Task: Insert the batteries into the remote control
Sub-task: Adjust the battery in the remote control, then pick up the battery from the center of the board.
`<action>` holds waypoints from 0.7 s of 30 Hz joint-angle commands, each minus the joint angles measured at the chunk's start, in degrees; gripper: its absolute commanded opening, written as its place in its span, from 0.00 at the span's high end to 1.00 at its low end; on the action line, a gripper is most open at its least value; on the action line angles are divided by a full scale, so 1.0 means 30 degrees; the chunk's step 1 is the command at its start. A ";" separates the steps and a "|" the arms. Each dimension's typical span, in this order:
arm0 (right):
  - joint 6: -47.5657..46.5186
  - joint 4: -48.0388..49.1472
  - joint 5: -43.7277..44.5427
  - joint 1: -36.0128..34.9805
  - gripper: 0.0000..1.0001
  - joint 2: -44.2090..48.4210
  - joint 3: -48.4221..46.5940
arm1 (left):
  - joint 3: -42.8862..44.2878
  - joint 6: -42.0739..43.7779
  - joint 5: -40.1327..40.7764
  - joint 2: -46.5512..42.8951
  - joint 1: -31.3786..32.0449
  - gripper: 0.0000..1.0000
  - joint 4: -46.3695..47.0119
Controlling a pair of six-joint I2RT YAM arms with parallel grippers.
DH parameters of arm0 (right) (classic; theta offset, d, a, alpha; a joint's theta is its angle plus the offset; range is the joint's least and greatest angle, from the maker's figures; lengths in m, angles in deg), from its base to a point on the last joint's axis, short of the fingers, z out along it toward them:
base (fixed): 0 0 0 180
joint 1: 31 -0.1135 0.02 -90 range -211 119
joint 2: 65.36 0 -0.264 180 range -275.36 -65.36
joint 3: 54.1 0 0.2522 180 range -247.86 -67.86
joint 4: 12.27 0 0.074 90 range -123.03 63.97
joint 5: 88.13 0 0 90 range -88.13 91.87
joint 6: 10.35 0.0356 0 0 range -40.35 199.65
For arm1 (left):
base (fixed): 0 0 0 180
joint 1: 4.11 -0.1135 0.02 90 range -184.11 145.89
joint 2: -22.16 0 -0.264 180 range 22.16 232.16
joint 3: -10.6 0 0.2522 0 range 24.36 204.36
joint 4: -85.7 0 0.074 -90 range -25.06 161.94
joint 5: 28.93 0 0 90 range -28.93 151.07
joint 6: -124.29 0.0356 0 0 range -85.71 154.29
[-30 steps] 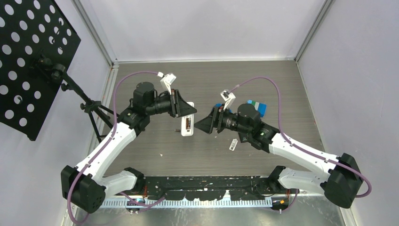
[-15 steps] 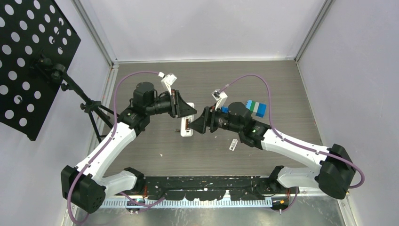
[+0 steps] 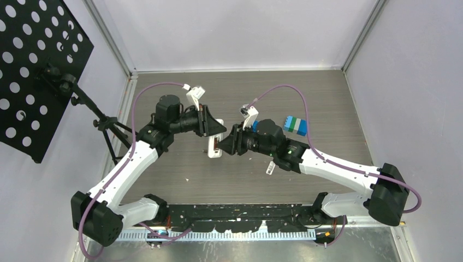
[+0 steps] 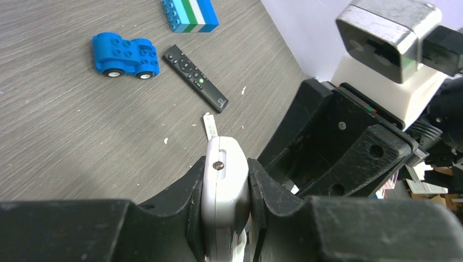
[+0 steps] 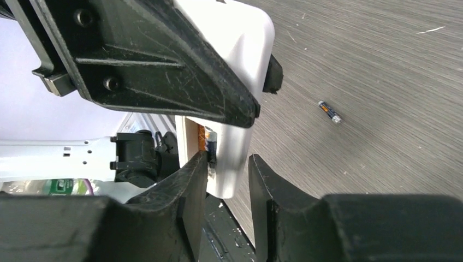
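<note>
My left gripper is shut on a white remote control, holding it on edge above the table. The remote's open compartment faces my right gripper, and an orange and dark battery sits inside it. My right gripper straddles the remote's lower end. One of its fingers is against the compartment side, and a gap shows at the other, so the jaws are open. Another dark battery with an orange band lies loose on the table.
A black remote, a blue toy car and a striped brick block lie on the far right of the table. A small clear-white piece lies under my right arm. A tripod with a perforated black board stands at left.
My right gripper has moved left up to the remote's end, and its jaws have narrowed around it. The left arm has held the remote still.
</note>
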 commanded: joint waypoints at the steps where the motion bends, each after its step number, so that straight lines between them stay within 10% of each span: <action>1: -0.1282 -0.1951 0.2823 0.0245 0.64 0.0512 -0.0385 | 0.1296 0.0454 -0.0395 -0.0216 -0.0017 1.00 -0.0706; 6: -0.1028 -0.2467 0.2853 0.0244 0.65 0.0704 -0.0269 | 0.1260 0.0514 -0.0013 -0.0207 -0.0017 1.00 -0.0887; 11: -0.0338 -0.2190 0.1618 0.0250 0.46 0.1212 -0.0180 | 0.1533 0.1094 0.2244 -0.0215 -0.0074 1.00 -0.2237; 21: 0.0379 -0.4658 0.2039 0.0072 0.39 -0.3034 -0.2397 | 0.1768 0.0759 1.5458 -0.1126 -0.0252 1.00 -0.7574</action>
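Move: The white remote control is already in the left fingers; its open battery compartment lies some 5 cm back from the left hand, 1 cm to its left and about 2 cm lower. The right fingertips are already at that compartment, its middle roughly 1 cm to the left of the right hand, level in depth and height. From the right hand, the loose battery lies on the table about 6 cm left, 4 cm back and 21 cm below; the blue car stands some 16 cm right, 5 cm ahead and equally low. The right fingertips, straddling the compartment's side wall at the battery, come free: they spread plainly while that hand eases down about 3 cm and 2 cm right. The left hand keeps its grip and, creeping at first and then quickly, carries the remote control left, down and forward, some 9 cm in all, away from the right hand, swinging about 25 degrees counter-clockwise and raising its left side. ##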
